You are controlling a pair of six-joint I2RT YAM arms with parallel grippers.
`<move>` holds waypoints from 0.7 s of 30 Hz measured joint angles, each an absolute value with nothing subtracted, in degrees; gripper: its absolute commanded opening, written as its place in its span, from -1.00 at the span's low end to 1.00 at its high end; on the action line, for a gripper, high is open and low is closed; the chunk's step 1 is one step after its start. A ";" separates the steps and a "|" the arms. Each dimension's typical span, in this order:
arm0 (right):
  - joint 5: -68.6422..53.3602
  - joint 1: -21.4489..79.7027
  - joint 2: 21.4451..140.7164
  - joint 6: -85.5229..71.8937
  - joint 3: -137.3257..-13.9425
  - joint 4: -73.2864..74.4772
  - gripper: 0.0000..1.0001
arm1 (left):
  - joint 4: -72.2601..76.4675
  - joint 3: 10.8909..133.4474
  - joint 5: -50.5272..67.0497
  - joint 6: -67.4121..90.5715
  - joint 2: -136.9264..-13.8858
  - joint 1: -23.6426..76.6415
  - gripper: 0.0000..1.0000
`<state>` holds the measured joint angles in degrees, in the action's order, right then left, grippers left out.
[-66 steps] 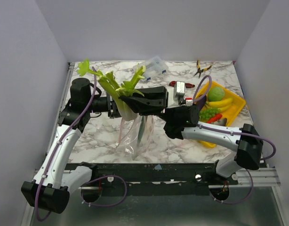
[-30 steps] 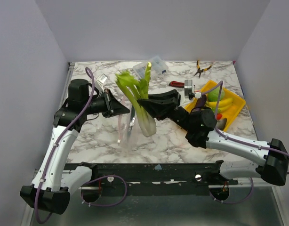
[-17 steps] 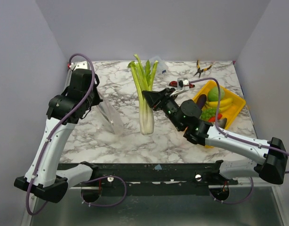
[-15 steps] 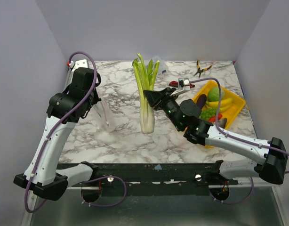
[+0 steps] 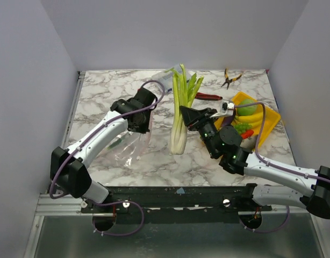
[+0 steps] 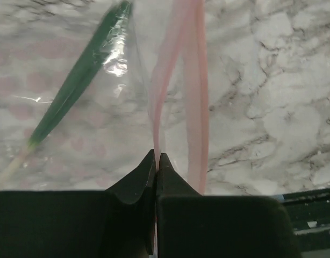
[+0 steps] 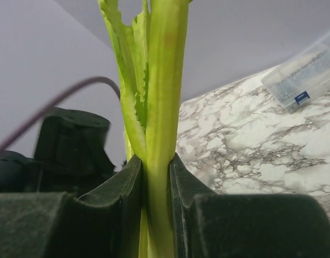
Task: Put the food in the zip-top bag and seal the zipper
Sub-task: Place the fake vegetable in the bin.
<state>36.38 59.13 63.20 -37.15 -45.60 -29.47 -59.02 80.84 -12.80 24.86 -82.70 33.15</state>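
A long green-white celery stalk (image 5: pixel 180 115) stands nearly upright over the table's middle, with my right gripper (image 5: pixel 189 116) shut on its lower half. In the right wrist view the stalk (image 7: pixel 160 97) fills the gap between the jaws of that gripper (image 7: pixel 156 166). The clear zip-top bag (image 5: pixel 128 150) hangs and trails left of the celery. My left gripper (image 5: pixel 142 124) is shut on its mouth edge. In the left wrist view the gripper (image 6: pixel 156 157) pinches one pink lip of the zipper (image 6: pixel 194 80), and a long dark green piece (image 6: pixel 79 80) shows through the bag (image 6: pixel 100 123).
A yellow tray (image 5: pixel 270 124) at the right holds a green ball (image 5: pixel 246 107), yellow pieces and other toy food. A red-handled tool (image 5: pixel 208 97) and pliers (image 5: pixel 229 78) lie at the back. A rigid clear box (image 7: pixel 305 78) sits behind the celery.
My left arm has swung from the left back to the middle, carrying the bag. The right gripper has shifted the held celery slightly right.
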 measured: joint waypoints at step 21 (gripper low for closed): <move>20.53 59.16 76.55 -23.29 -42.54 -75.77 -0.99 | -46.85 73.38 10.74 24.60 -71.68 31.90 -1.00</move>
<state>20.53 59.16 76.55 -23.29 -42.54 -75.77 -46.85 73.38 10.74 24.60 -71.68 31.90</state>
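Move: The right hand holds the celery upright, its pale butt down. The zip-top bag's mouth is roughly 13 cm left of this hand, about level fore-and-aft and some 16 cm lower; the yellow bin stands about 28 cm right, 11 cm farther out and 32 cm below. From the left hand, pinching the bag's pink zipper edge, the celery is some 15 cm right, level fore-and-aft and 15 cm up; the bagged spring onion is 10 cm left, 2 cm ahead, 14 cm below. Keeping its pinch on the zipper edge, the left hand dips 3–4 cm, then climbs to end about 4 cm up, carrying the bag mouth 5–6 cm right towards the celery and slightly back while rolling some 25 degrees, left side down. The right hand, still gripping the celery, lifts 7 cm, going left after a small start to the right, fingers tipping up about 25 degrees so the butt swings forward. ##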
